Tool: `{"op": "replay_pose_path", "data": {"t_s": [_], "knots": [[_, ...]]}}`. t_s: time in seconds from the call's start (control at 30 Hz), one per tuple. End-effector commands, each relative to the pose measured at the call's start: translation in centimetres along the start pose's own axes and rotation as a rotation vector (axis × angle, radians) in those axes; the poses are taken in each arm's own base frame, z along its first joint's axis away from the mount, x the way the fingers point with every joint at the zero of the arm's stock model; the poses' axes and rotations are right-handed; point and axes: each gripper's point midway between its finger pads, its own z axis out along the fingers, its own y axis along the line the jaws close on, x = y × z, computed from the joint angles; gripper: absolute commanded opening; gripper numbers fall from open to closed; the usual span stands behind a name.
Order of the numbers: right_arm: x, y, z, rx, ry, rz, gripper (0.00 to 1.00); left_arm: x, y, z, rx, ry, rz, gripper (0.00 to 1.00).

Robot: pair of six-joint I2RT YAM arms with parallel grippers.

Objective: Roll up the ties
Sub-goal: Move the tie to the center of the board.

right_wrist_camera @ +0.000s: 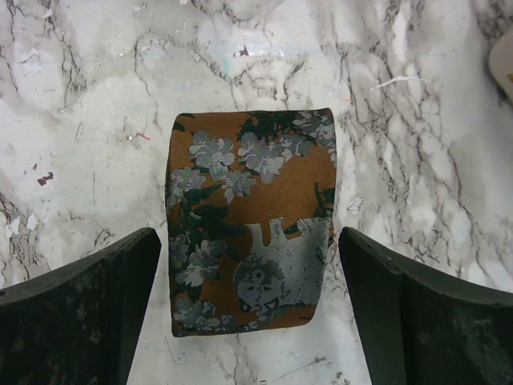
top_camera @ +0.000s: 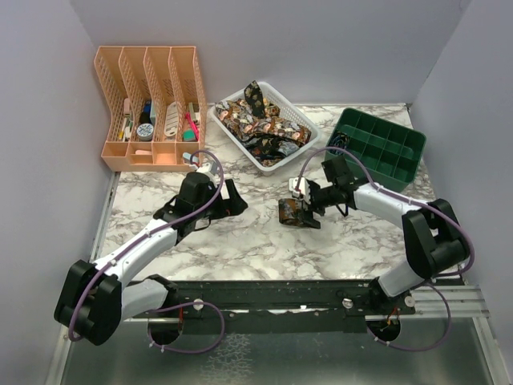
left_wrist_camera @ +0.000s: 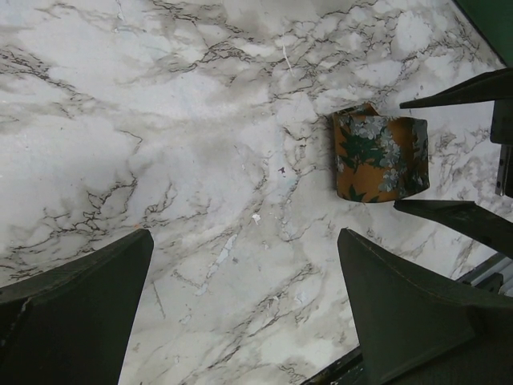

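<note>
A rolled tie (top_camera: 293, 213), orange-brown with grey flowers and dark green leaves, lies on the marble table (top_camera: 240, 241) near the middle. My right gripper (top_camera: 311, 204) is open, its fingers straddling the roll without touching it; in the right wrist view the tie (right_wrist_camera: 252, 241) sits between the two spread fingertips of the gripper (right_wrist_camera: 248, 234). My left gripper (top_camera: 233, 200) is open over bare marble to the left of the roll, with nothing between its fingers (left_wrist_camera: 244, 234). The left wrist view shows the roll (left_wrist_camera: 381, 156) flanked by the right gripper's fingers (left_wrist_camera: 457, 90). More patterned ties (top_camera: 258, 120) lie heaped in a white basket.
The white basket (top_camera: 240, 149) stands at the back centre. A green compartment tray (top_camera: 383, 175) sits at the back right, close behind the right arm. An orange desk organizer (top_camera: 148, 104) with small items stands at the back left. A black rail (top_camera: 280, 293) runs along the near edge.
</note>
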Motion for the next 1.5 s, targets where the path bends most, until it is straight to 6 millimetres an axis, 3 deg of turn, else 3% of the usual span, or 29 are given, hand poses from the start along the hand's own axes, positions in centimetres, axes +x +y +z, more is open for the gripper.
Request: {"op": "replay_pose_path", "data": {"t_s": [0.0,0.23,0.33,0.5,0.77,1.0,1.1,1.3,1.47], "knots": [[0.9,1.1,1.2,-0.082,0.024,0.014,1.0,0.8,0.2,-0.2,0.015,0.027,0.003,0.99],[2.5,-0.1,2.7,-0.044,0.058,0.026,1.0,1.0,0.2,-0.2,0.02,0.036,0.004,0.99],[2.5,-0.1,3.2,-0.065,0.072,0.029,0.94,1.1,0.3,-0.3,0.016,0.037,0.005,0.99],[2.2,1.6,4.4,-0.135,0.077,0.032,0.87,1.3,0.6,-0.3,0.008,0.038,0.005,0.99],[3.3,3.7,6.0,-0.209,0.181,0.05,0.74,1.6,0.9,-0.2,0.006,0.051,0.003,0.99],[1.1,5.3,7.3,-0.2,0.22,0.087,0.7,1.9,1.3,0.1,-0.004,0.047,-0.024,0.99],[-0.5,6.3,8.0,-0.185,0.189,0.094,0.7,2.1,1.5,0.0,-0.013,0.041,-0.039,0.99],[-1.5,7.2,10.0,-0.094,0.247,0.179,0.71,2.3,2.2,-0.4,-0.036,0.021,-0.061,0.99],[-2.9,8.5,11.0,-0.117,0.193,0.22,0.74,2.7,2.5,-0.8,-0.041,0.031,-0.063,0.99]]}}
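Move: The folded tie lies just to the left of the open right hand, about 3 cm left, level with it front to back and some 5 cm below. The white basket stands around 24 cm ahead and 13 cm left of that hand, the green tray about 18 cm ahead and 20 cm right. From the left hand the tie is roughly 20 cm to the right, 3 cm back and 10 cm lower. The right fingers come onto the tie from its two sides and narrow to about three quarters open, the tips seeming to tuck into its folds. The hand first sinks about 4 cm to the table, then, staying low, takes the tie left some 11 cm while swinging back about 5 cm. The wide-open left hand eases down and back a couple of centimetres. ##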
